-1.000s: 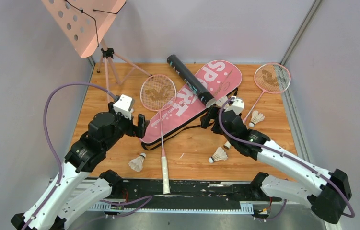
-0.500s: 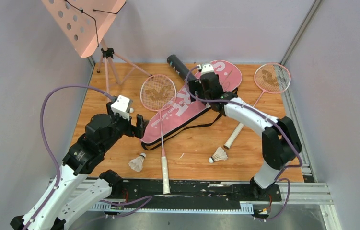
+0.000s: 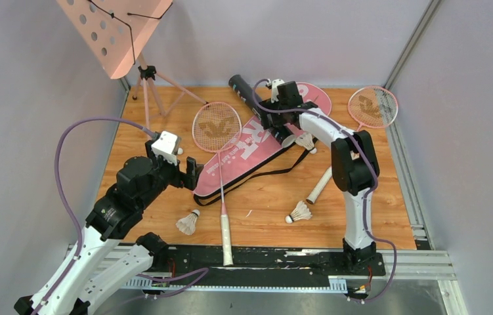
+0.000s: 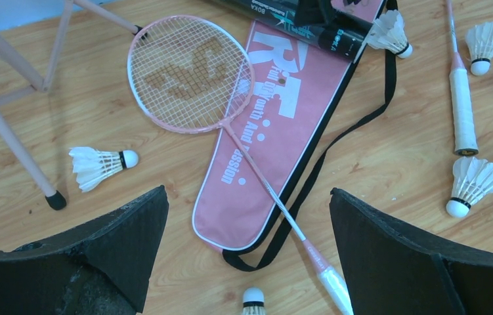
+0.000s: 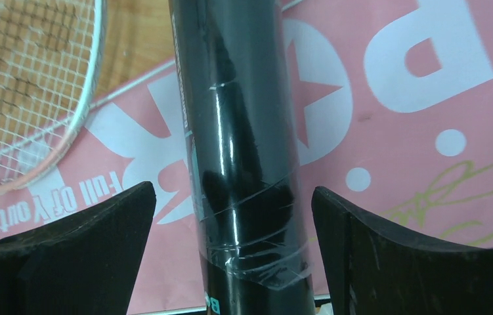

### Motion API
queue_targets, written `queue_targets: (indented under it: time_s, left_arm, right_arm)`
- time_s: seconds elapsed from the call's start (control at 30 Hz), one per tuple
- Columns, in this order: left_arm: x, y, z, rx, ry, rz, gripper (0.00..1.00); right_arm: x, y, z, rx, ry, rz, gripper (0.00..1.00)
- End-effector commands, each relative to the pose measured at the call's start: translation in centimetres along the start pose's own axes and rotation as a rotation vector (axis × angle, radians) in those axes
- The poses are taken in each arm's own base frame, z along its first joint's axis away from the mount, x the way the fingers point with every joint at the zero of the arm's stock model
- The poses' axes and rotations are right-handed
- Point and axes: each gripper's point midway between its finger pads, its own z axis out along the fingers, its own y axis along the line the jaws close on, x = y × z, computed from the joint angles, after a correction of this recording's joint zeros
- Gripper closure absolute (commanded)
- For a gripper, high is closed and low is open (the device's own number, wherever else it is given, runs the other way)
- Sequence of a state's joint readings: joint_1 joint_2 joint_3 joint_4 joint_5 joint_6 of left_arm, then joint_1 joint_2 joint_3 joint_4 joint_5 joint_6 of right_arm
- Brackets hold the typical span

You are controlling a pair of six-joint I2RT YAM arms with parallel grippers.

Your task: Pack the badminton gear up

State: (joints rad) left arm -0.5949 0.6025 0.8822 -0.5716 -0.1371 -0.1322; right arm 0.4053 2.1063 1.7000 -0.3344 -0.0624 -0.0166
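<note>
The black tube [image 3: 240,88] lies slantwise on the long pink bag [image 3: 243,147]. My right gripper [image 3: 271,108] is lowered over the tube's middle. Its jaws are open and straddle the tube [image 5: 240,131], with a gap on each side. My left gripper [image 3: 194,172] hovers open over the bag's near end [image 4: 243,203] and holds nothing. One pink racket [image 3: 217,126] lies across the bag with its handle towards me. The other racket [image 3: 373,106] lies at the back right. Several shuttlecocks are scattered about, among them one [image 3: 188,222] front left, one [image 3: 300,212] front centre, and one [image 3: 306,141] by the tube's mouth.
A pink perforated music stand [image 3: 115,33] on tripod legs [image 3: 148,98] stands at the back left corner. Grey walls close in the wooden table [image 3: 388,216] on three sides. The bag's black strap [image 3: 276,172] trails over the wood.
My right arm swung from the table's right middle out to the back and came down over the tube. Its jaws have narrowed a little. The left arm has barely moved.
</note>
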Motion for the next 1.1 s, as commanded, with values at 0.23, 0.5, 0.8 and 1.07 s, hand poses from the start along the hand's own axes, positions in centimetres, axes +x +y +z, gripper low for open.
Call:
queue_targets:
  time_s: [0.23, 0.5, 0.8, 1.07]
  left_arm:
    - [-0.9, -0.1, 0.0, 0.005, -0.040, -0.011, 0.00]
    - [-0.7, -0.1, 0.3, 0.000, -0.029, -0.009, 0.00]
    - [-0.9, 0.8, 0.0, -0.048, -0.031, -0.016, 0.00]
    - [-1.7, 4.1, -1.3, -0.234, -0.058, -0.027, 0.00]
  right_arm:
    - [1.3, 0.6, 2.2, -0.089, 0.048, -0.065, 0.09]
    - [1.4, 0.3, 2.7, -0.064, 0.053, -0.042, 0.16]
    - [1.0, -0.4, 2.1, -0.009, 0.043, -0.007, 0.32]
    - [-1.3, 1.6, -1.7, -0.083, -0.016, 0.101, 0.45]
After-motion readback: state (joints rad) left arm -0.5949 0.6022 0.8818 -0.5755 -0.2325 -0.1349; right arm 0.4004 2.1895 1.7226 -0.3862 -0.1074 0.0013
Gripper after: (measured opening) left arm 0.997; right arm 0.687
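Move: The black tube lies almost under the right hand: its middle is about 4 cm farther out, 2 cm to the left and 5 cm below. The pink bag lies beneath the tube, its middle some 7 cm back and 2 cm left of the hand. The left racket's head is about level with the hand and 17 cm left; a shuttlecock lies about 7 cm back and 13 cm right. From the left hand the tube is roughly 33 cm ahead, 26 cm right and 22 cm below. The right fingers come to straddle the black tube and pinch it by its sides a little nearer than its middle: the hand sinks about 4.5 cm onto it, pitching down some 5 degrees, then stays low while the wide-open fingers close partway until they stop on the tube, the closing effort rising. Late on, the left hand, open and empty, starts to swing slightly left. ##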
